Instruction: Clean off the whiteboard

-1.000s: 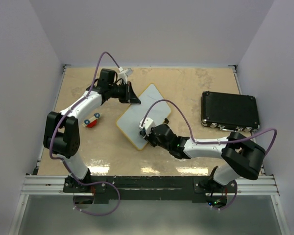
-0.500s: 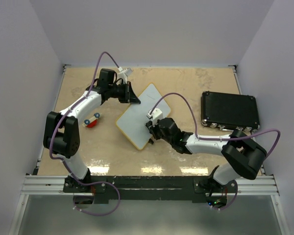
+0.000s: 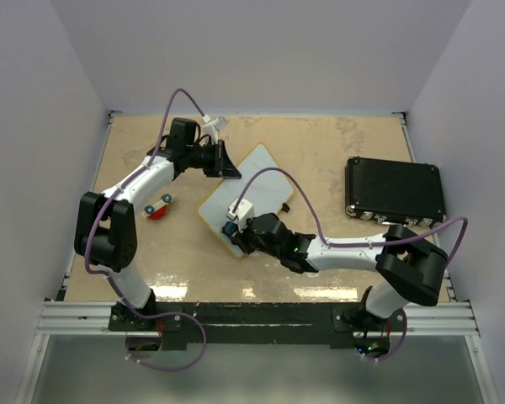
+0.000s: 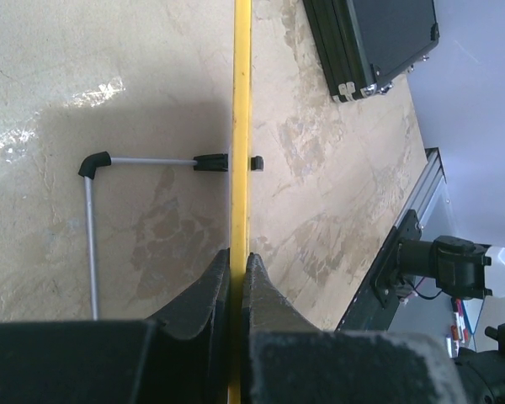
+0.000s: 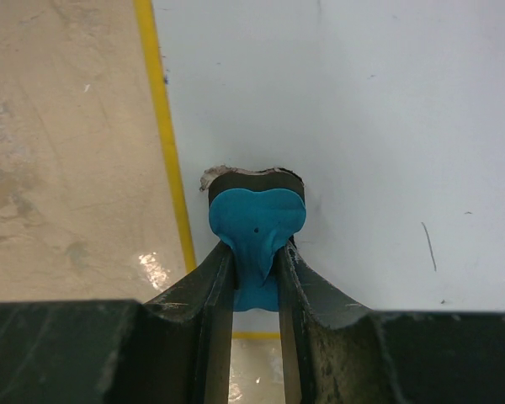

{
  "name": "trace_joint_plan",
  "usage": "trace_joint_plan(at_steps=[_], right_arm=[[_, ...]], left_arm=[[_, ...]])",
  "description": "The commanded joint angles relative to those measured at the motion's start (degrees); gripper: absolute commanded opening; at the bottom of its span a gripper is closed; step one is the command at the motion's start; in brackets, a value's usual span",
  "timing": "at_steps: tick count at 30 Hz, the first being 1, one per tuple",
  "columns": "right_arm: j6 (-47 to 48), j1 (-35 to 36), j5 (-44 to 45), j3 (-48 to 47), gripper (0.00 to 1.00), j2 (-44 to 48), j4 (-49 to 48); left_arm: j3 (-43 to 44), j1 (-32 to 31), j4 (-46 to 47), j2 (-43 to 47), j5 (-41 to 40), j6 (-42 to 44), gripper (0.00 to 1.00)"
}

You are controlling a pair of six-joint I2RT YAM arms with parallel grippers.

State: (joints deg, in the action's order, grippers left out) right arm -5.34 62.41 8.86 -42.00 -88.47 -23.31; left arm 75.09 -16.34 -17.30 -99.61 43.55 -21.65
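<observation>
The whiteboard (image 3: 254,178), white with a thin yellow frame, lies slanted in the middle of the table. My left gripper (image 3: 233,172) is shut on its far left edge; the left wrist view shows the yellow frame (image 4: 241,126) edge-on between the jaws of that gripper (image 4: 238,263). My right gripper (image 3: 230,229) is shut on a blue eraser (image 5: 257,220), whose dark pad presses on the board (image 5: 362,109) near its near left corner. Here the board's surface looks white apart from a faint short stroke (image 5: 427,246).
A black rectangular case (image 3: 396,191) lies at the right of the table. A small red and white object (image 3: 159,207) sits left of the board. A thin metal stand leg (image 4: 88,219) sticks out under the board. Light walls enclose the table.
My right gripper slid the eraser across the board, out to just right of its middle half a second ago and back to the near left corner now. The left gripper stayed put.
</observation>
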Motion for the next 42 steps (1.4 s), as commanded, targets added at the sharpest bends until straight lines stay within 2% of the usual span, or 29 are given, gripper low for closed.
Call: trace_joint_plan(at_steps=[1,6,13,20,23,30,34,38,42], right_arm=[[-1.87,0.87,-0.52,-2.21,0.0,-1.09,0.81],[-2.92,-7.2,-2.97,-0.9,0.0,1.27,3.97],[-1.51,-18.89,-6.22,2.36,0.0,4.27,2.92],[-2.22,-32.42,-10.88,-1.68,0.0,0.93,1.34],[-2.04,-35.86,-12.99,-4.84,0.0,-1.09,1.86],[-3.53,-34.65,-19.84,-7.92,0.0,-2.94,2.39],[-5.55,-29.47,-20.9,-10.46,0.0,-4.17,3.09],[-7.92,-25.51,-23.88,-14.07,0.0,-6.19,8.7],[-10.38,-21.73,-26.09,-14.6,0.0,-4.18,10.3]], left_arm=[[-0.29,0.87,0.25,2.14,-0.84,0.47,0.0],[-0.38,0.87,-0.1,2.32,-0.75,1.08,0.0],[-0.03,0.87,-0.28,1.79,-0.4,1.35,0.0],[0.58,0.87,-0.72,1.44,-0.22,1.87,0.0],[0.5,0.87,-0.98,1.26,-0.22,1.79,0.0],[0.58,0.52,-0.81,1.0,-0.74,1.61,0.0],[0.76,-0.18,-0.81,0.74,-0.92,1.87,0.0],[1.11,-1.33,-0.98,1.09,-1.63,2.58,0.0],[0.94,-1.59,-0.89,1.09,-1.89,2.49,0.0]])
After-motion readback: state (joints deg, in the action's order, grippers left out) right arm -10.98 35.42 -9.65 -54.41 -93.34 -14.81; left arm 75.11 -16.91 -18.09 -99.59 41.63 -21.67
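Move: The right hand already holds the eraser near the board's near-left edge. The middle of the board's far-right edge lies about 18 cm ahead, 14 cm right and level; the whiteboard's middle is roughly 9 cm ahead and 5 cm right. The left gripper's fingers are some 16 cm ahead, 2 cm right and 5 cm up. From the left hand, that far-right edge is about 12 cm right, 2 cm ahead and 5 cm below. Right hand sweeps the held eraser some 24 cm forward-right across the board, then 10 cm left and back. ##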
